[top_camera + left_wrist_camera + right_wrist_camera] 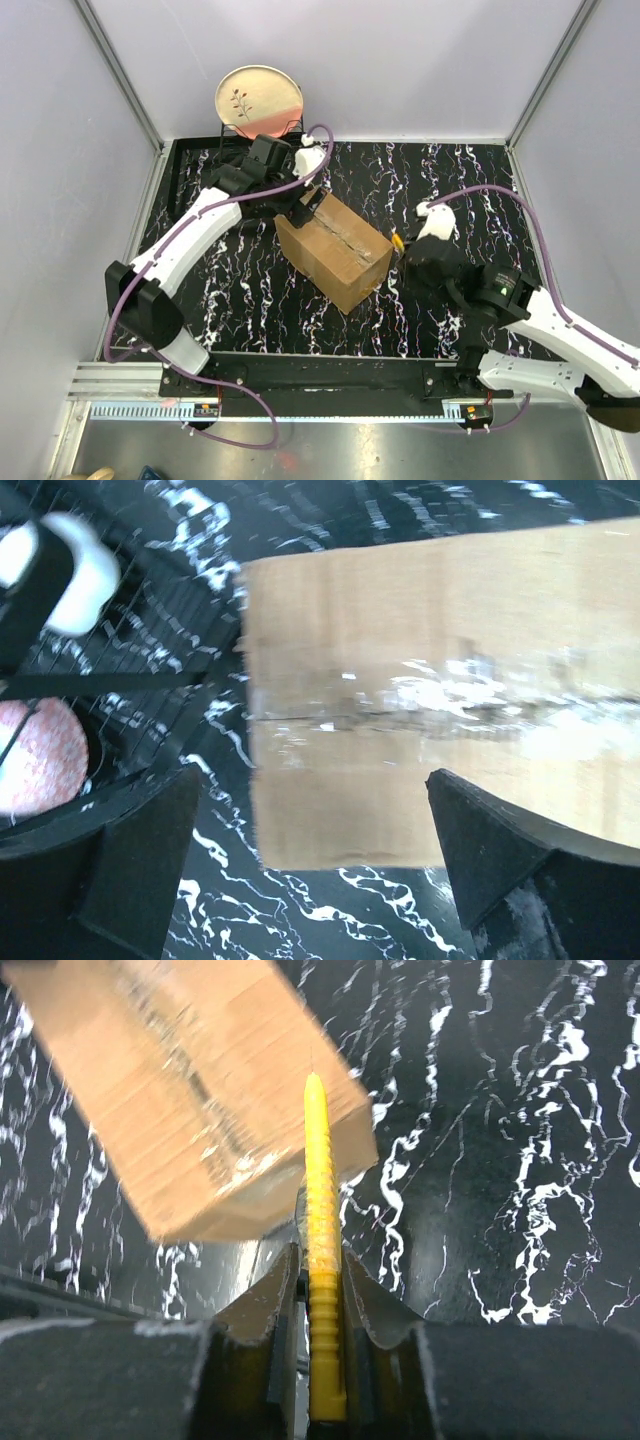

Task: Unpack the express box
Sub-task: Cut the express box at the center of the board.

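Note:
The express box [335,248], brown cardboard with a shiny tape seam along its closed top, lies diagonally mid-table. My left gripper [303,205] hovers at its far-left end, open, and holds nothing. In the left wrist view the box [440,680] fills the upper right, its end edge between the gripper's [312,780] wide-apart fingers [140,860]. My right gripper [405,250] sits by the box's right corner, shut on a yellow cutter [398,241]. In the right wrist view the cutter [320,1210] points forward from the gripper [320,1260], its tip at the box's [190,1090] near corner.
A pink plate [258,98] stands in a black wire rack at the back left, just behind the left arm; the rack also shows at the left edge of the left wrist view [35,755]. Grey walls enclose the black marbled tabletop [470,190].

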Available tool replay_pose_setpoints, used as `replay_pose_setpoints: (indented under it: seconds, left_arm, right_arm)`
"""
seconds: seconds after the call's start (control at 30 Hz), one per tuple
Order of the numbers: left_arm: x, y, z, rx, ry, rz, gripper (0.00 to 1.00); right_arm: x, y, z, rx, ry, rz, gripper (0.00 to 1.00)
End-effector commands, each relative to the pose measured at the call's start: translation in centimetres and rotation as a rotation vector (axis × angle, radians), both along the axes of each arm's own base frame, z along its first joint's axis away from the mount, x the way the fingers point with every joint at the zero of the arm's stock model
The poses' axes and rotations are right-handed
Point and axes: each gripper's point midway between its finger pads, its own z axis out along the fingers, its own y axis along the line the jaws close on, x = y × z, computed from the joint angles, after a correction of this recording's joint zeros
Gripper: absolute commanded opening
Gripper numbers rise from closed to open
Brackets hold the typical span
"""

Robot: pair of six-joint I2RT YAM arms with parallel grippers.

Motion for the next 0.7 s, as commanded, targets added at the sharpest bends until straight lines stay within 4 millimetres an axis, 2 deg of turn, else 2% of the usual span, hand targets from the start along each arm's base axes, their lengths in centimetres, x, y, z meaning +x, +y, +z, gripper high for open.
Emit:
replay_pose_setpoints:
  seconds: [0.0,0.1,0.13,0.17,0.2,0.23,0.27,0.37,0.43,0.53,0.63,0.67]
  left_arm:
    - [-4.3,-4.3,5.1,-0.11,-0.103,-0.304,0.99]
    - [-6.1,-6.7,4.2,-0.078,-0.14,-0.447,0.99]
    - [-6.6,-7.2,4.0,-0.065,-0.153,-0.484,0.99]
    - [-7.2,-8.0,3.4,-0.043,-0.177,-0.523,0.99]
    - [-7.4,-8.3,3.2,-0.012,-0.223,-0.573,0.99]
    - [-7.7,-8.6,2.8,0.015,-0.252,-0.605,0.99]
    - [-8.2,-8.9,1.7,0.065,-0.259,-0.632,0.99]
    - [-7.6,-8.9,-0.5,0.193,-0.329,-0.699,0.99]
    - [-6.9,-8.9,-1.3,0.263,-0.38,-0.74,0.99]
    - [-6.2,-9.3,-1.6,0.307,-0.419,-0.765,0.99]
    - [-5.7,-9.6,-1.0,0.342,-0.446,-0.773,0.99]
    - [-5.6,-9.8,0.0,0.338,-0.456,-0.775,0.99]
  right_arm:
    - [3.8,-1.0,1.8,0.181,-0.027,-0.138,0.0]
    - [6.4,-1.7,1.5,0.216,-0.015,-0.177,0.0]
    - [7.3,-1.5,0.5,0.208,0.01,-0.185,0.0]
    - [8.1,-1.2,0.5,0.232,0.006,-0.185,0.0]
    - [8.3,-0.6,0.0,0.257,0.037,-0.166,0.0]
    - [9.1,-1.1,-1.1,0.261,0.064,-0.199,0.0]
    - [9.5,-0.9,-1.1,0.29,0.066,-0.198,0.0]
    - [9.7,-0.5,-1.5,0.369,0.07,-0.188,0.0]
    - [9.7,-0.6,-1.8,0.38,0.085,-0.186,0.0]
    - [9.5,-0.6,-2.1,0.383,0.095,-0.178,0.0]
    - [9.2,-0.8,-2.6,0.381,0.104,-0.175,0.0]
    - [9.2,-0.9,-2.7,0.38,0.104,-0.173,0.0]
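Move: Behind and to the right of the open left hand lies the middle of the express box, about 5 cm back, 8 cm right and 11 cm below. The white cup stands roughly 19 cm ahead and 3 cm left of this hand, and the pink bowl 14 cm ahead and 16 cm left, both about 14 cm lower. From the right hand, the box's middle is some 12 cm ahead, 16 cm left and 14 cm down. Swinging off the box's far-left end, the open left hand goes about 10 cm right and 8 cm back over the box top, arching up 3 cm before sinking again and turning about 45 degrees clockwise so its fingers point right. The right hand, still gripping the yellow knife, goes about 9 cm forward beside the box's right side, then sinks some 5 cm with a roll. ##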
